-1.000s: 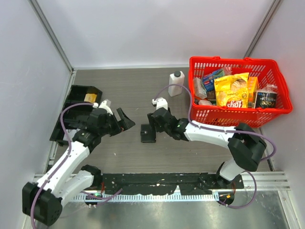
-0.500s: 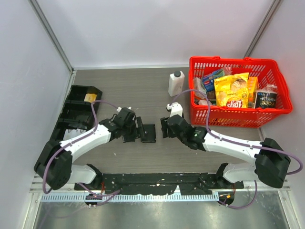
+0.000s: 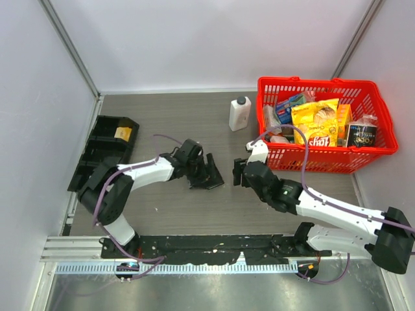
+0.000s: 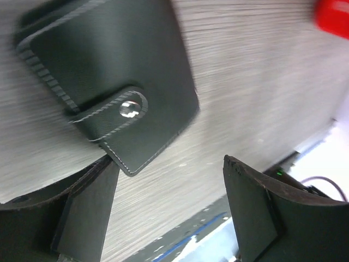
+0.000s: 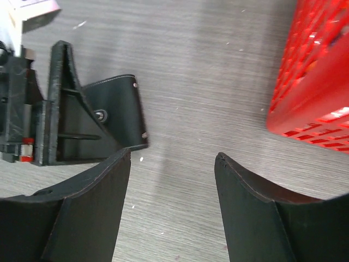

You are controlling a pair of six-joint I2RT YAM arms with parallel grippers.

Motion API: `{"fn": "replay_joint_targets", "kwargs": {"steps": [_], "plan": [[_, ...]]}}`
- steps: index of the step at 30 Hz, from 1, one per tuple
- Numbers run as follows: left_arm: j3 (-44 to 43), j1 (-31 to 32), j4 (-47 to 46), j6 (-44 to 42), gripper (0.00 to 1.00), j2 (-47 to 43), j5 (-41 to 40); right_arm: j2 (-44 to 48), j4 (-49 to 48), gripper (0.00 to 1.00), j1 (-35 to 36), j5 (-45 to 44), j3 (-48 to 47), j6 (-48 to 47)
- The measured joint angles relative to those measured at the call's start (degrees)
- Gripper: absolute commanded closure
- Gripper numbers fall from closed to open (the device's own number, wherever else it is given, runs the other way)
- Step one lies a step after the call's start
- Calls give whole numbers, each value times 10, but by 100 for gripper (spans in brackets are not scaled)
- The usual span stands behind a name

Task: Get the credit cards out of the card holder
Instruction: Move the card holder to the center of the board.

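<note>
The card holder (image 4: 109, 71), a black wallet, lies closed on the table with its tab snapped shut, so the credit cards are hidden. In the top view the card holder (image 3: 214, 181) sits mid-table, partly under my left gripper (image 3: 202, 168). That left gripper (image 4: 169, 183) is open and low over the wallet's near corner, which touches one fingertip (image 4: 103, 169); nothing is between the fingers. My right gripper (image 3: 238, 173) hangs open just right of the wallet. In its own view the right gripper (image 5: 172, 161) frames bare table, with the card holder (image 5: 122, 106) beyond its left finger.
A red basket (image 3: 305, 159) full of groceries stands at the back right, and the red basket (image 5: 316, 82) is close to my right gripper. A white bottle (image 3: 239, 113) stands left of it. A black compartment tray (image 3: 104, 155) lies at the left edge.
My left arm moved a little right to the wallet and came down on it. The right arm drew back to the right. The wallet shifted slightly right and turned.
</note>
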State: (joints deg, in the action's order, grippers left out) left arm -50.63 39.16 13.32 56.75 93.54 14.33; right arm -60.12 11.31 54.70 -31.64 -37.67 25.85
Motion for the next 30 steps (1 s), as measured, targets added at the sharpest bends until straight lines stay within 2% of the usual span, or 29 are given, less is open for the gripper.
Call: {"fn": "replay_joint_targets", "kwargs": {"steps": [6,10,14,20,25,30], "plan": [[-90,25,-59,-6,17,35,66,72,14,33,0,-54,22,15],[-163,18,-18,-75,18,35,49,108,27,34,0,-69,34,26],[-226,-26,44,-155,18,50,36,126,37,34,0,-68,43,33],[-375,-73,122,-296,18,192,55,128,42,35,0,-56,54,35],[-395,-65,156,-364,20,266,86,125,42,35,0,-41,54,37],[-375,-61,155,-382,26,267,104,125,42,35,0,-30,54,37]]}}
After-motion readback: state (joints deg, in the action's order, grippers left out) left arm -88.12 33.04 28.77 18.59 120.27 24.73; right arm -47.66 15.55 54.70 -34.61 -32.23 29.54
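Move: The card holder lies flat about 5 cm ahead of the left hand, level with it sideways and some 3 cm below, its near end beside one open finger. The white bottle stands around 24 cm ahead and 11 cm right of that hand; the red basket's middle is about 21 cm ahead and 40 cm right. From the right hand the card holder is about 11 cm left, 2 cm ahead and 12 cm down. The card holder's near end, with the left hand's open finger beside it, is pushed to the right as that hand sweeps about 7 cm right and rises clear. The left hand then arcs forward over the holder, comes down just beyond its far edge and draws back some 3 cm, turning about 30 degrees clockwise. The empty right hand backs off rightward. ##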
